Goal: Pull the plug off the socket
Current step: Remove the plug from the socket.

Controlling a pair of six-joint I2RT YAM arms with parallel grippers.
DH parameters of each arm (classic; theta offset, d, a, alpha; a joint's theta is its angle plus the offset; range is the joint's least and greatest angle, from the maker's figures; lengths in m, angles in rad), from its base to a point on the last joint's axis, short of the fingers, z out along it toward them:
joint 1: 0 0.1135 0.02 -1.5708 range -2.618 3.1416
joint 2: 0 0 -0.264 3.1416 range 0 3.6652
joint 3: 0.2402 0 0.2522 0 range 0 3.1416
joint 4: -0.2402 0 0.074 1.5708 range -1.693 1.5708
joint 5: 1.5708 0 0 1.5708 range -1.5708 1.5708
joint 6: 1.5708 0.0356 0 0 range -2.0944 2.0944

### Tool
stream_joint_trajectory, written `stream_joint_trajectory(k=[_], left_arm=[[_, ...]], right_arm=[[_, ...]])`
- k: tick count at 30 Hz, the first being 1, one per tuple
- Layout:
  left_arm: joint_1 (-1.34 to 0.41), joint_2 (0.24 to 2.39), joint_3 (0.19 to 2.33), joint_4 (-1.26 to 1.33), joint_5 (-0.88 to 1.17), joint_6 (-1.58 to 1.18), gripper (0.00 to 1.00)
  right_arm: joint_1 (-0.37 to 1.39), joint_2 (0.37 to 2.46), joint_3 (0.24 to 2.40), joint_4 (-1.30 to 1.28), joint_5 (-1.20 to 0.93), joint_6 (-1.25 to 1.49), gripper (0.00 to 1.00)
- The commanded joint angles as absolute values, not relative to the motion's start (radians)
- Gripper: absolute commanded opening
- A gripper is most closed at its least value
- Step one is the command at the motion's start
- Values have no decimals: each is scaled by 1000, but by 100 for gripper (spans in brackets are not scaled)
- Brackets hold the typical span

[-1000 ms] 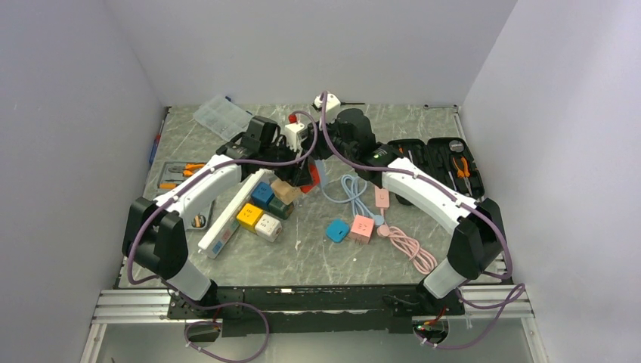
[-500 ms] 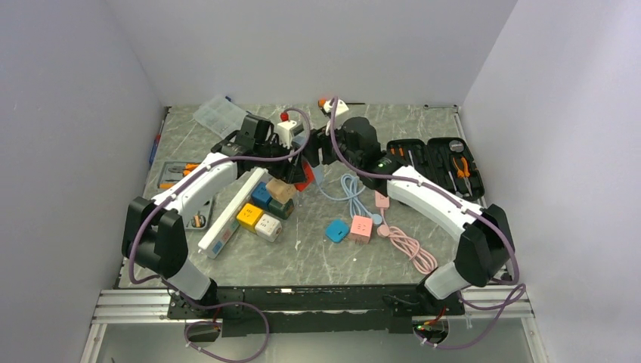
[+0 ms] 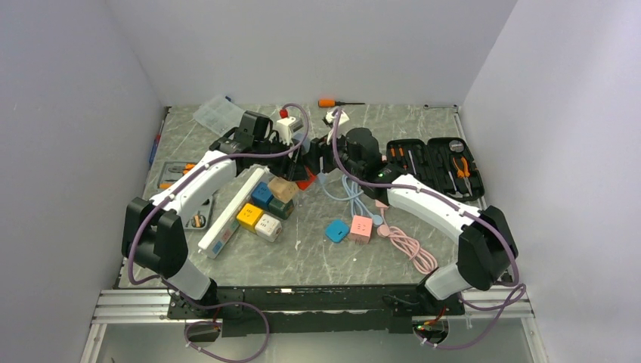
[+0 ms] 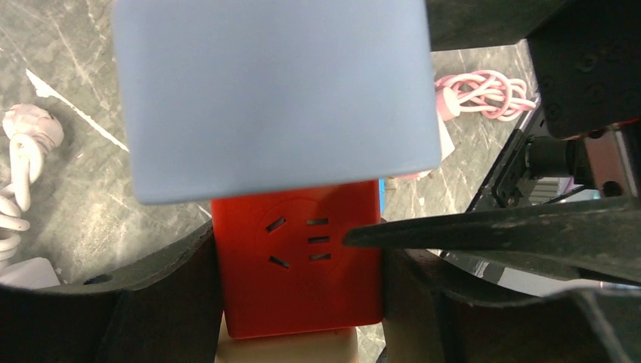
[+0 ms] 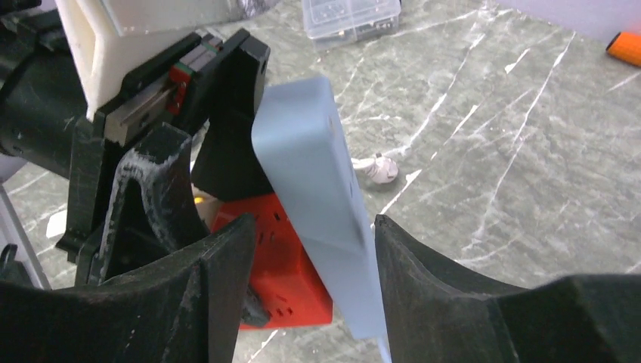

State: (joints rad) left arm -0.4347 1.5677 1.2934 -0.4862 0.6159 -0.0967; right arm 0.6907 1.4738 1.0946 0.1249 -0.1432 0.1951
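Observation:
My left gripper (image 4: 295, 302) is shut on the red socket cube (image 4: 298, 257), one finger on each side of it. A flat light-blue plug (image 5: 314, 204) leans tilted against the cube's face; its pins are hidden. Around that plug stands my right gripper (image 5: 311, 221), open, with a gap on the cube side. One of its fingers (image 4: 453, 231) touches the socket face. From above, both grippers meet over the red socket (image 3: 306, 180) at the table's middle back.
Coloured socket cubes (image 3: 264, 215) and a white power strip (image 3: 227, 215) lie front left. A pink cube (image 3: 361, 227) with coiled cables lies front right. An open tool case (image 3: 438, 162) lies at the right. A clear box (image 3: 219, 113) and an orange screwdriver (image 3: 329, 102) lie at the back.
The right wrist has moved slightly right and lower, closing in on the left gripper. The left gripper sits nearly where it was a second ago. The orange screwdriver at the back is uncovered.

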Motion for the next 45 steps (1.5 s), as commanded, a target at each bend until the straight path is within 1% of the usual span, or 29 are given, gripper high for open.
stream_joint_trajectory(k=[1, 6, 8, 15, 17, 18, 25, 30, 38, 45], left_arm=[[-437, 1512, 1362, -449, 724, -135, 8], [-439, 1504, 1365, -461, 721, -130, 8], [-436, 1502, 1369, -467, 715, -126, 8], [-411, 1510, 1392, -464, 721, -158, 6], [-402, 1508, 1399, -465, 727, -168, 4], [-401, 1507, 1402, -468, 726, -169, 4], [-400, 1498, 1404, -495, 736, -182, 2], [-400, 1490, 1420, -512, 743, -184, 1], [-400, 1486, 1396, -511, 754, -194, 1], [-400, 1485, 1416, -508, 818, -214, 0]], right_arm=[[690, 1519, 1157, 233, -169, 206, 60], [692, 1579, 1185, 229, -181, 198, 55], [692, 1587, 1181, 225, -176, 191, 50], [676, 1572, 1137, 199, -119, 148, 15], [654, 1564, 1133, 196, -113, 146, 3], [640, 1561, 1133, 198, -115, 142, 0], [599, 1601, 1215, 142, -126, 28, 0], [576, 1654, 1253, 103, -83, -78, 0], [557, 1712, 1254, 75, -9, -175, 0], [558, 1727, 1251, 69, -24, -221, 0]])
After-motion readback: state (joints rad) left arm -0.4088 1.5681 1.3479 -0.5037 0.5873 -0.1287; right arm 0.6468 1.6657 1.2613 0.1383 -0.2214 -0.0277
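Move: Just ahead of the right hand's open fingers, which straddle it, the light-blue socket strip has its middle some 3 cm forward, 3 cm to the left and 2 cm lower. From the right hand, the red plug lies about 3 cm back, 5 cm left and 5 cm down, and the wooden block about 5 cm back, 10 cm left and 8 cm down. From the left hand, already gripping the red plug, the strip is about 2 cm forward, 4 cm right and 2 cm up. Reaching forward-left and dipping about 2 cm, the right hand closes its fingers on the light-blue strip, one finger passing between strip and red plug. Still gripping, it goes on forward some 3 cm and slightly up, rolling about 10 degrees counter-clockwise as seen from behind the hand. The left keeps hold of the red plug and goes forward and up, about 2 cm each. ##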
